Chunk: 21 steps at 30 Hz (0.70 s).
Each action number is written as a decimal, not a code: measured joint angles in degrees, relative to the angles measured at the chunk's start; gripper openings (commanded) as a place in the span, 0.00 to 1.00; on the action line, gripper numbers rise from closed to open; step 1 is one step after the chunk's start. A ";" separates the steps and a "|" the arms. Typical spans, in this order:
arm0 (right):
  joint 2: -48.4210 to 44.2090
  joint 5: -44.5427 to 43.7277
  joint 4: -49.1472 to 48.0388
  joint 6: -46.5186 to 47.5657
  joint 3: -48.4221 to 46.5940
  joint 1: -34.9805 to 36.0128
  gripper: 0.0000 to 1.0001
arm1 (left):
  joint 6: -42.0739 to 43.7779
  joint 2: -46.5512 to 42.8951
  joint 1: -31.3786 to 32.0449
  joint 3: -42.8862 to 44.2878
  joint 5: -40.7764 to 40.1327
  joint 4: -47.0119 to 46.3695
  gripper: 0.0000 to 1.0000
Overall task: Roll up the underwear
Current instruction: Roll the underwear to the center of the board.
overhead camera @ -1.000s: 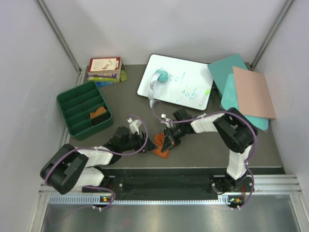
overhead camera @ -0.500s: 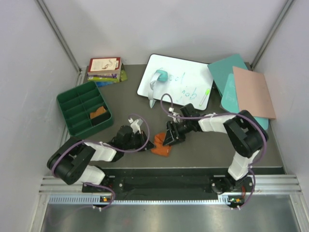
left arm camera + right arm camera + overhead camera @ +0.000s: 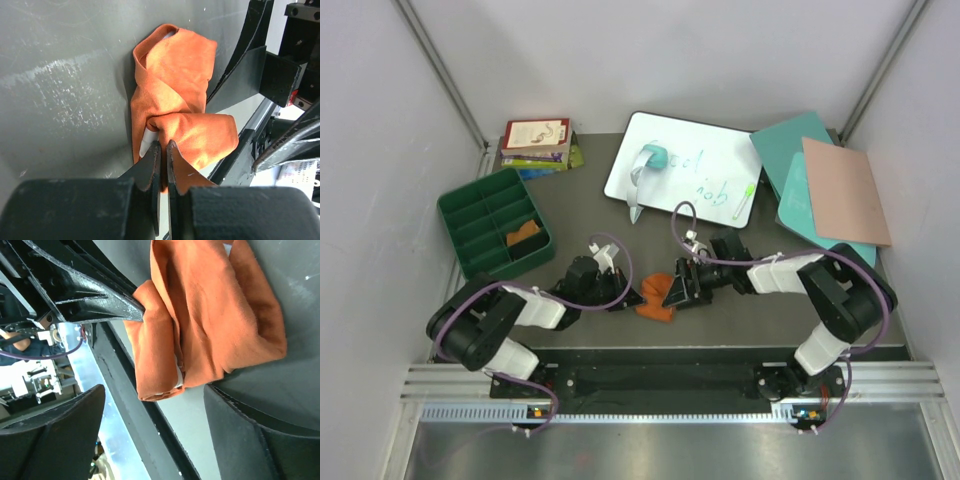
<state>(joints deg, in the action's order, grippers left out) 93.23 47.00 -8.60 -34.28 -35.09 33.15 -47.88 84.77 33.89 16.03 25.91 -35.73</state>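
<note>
A rust-orange underwear (image 3: 656, 303) lies bunched and partly rolled near the table's front edge, between my two grippers. In the left wrist view this underwear (image 3: 175, 95) shows a sliver of white waistband, and my left gripper (image 3: 162, 146) is shut on its near fold. My left gripper (image 3: 629, 298) sits at the bundle's left side. My right gripper (image 3: 672, 290) is at its right side. In the right wrist view the right gripper (image 3: 155, 390) stands wide open around the end of the underwear (image 3: 215, 315), its fingers (image 3: 55, 440) apart from the cloth.
A green compartment tray (image 3: 455, 205) at the left holds a folded orange-tan cloth (image 3: 524, 233). A whiteboard (image 3: 705, 185) with a teal eraser (image 3: 655, 157) and a green marker (image 3: 745, 200) lies behind. Books (image 3: 535, 143) are at the back left, teal and pink boards (image 3: 840, 190) at the right.
My left gripper has shut on the orange underwear. My right gripper has let go, opened wide and drawn back a little to the right.
</note>
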 measured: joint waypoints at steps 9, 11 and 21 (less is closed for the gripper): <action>2.27 -3.08 -3.10 -1.90 0.98 0.04 0.30 | -1.53 1.25 0.00 -0.04 0.42 -2.10 0.11; 2.67 -4.07 -2.95 -1.88 0.98 0.04 0.23 | -2.03 1.27 0.00 -0.17 0.39 -2.56 0.29; 3.85 -6.67 -1.84 -2.91 0.63 0.04 0.00 | -3.26 -4.83 0.02 -1.42 -4.24 0.44 0.56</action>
<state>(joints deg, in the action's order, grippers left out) 97.08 40.34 -10.44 -37.19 -34.46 33.19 -51.13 79.94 33.91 14.61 21.67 -35.29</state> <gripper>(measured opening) 0.046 0.558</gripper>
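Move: The underwear lies between my grippers. Its middle is about 4 cm to the left of my open right hand, level with it fore and aft, and some 3 cm lower. From my left hand, which still pinches the left end of the near flap, the underwear's middle is roughly 4 cm to the right and 1 cm below. The green box stands about 32 cm left of my left hand and 16 cm farther out. I lower my right hand about 3 cm and bring it roughly 1 cm forward, closing its wide-open fingers on the right end of the underwear's near flap until they pinch the cloth. My left hand holds its end at first, then opens to about half, lets go and lifts off some 1.5 cm. ##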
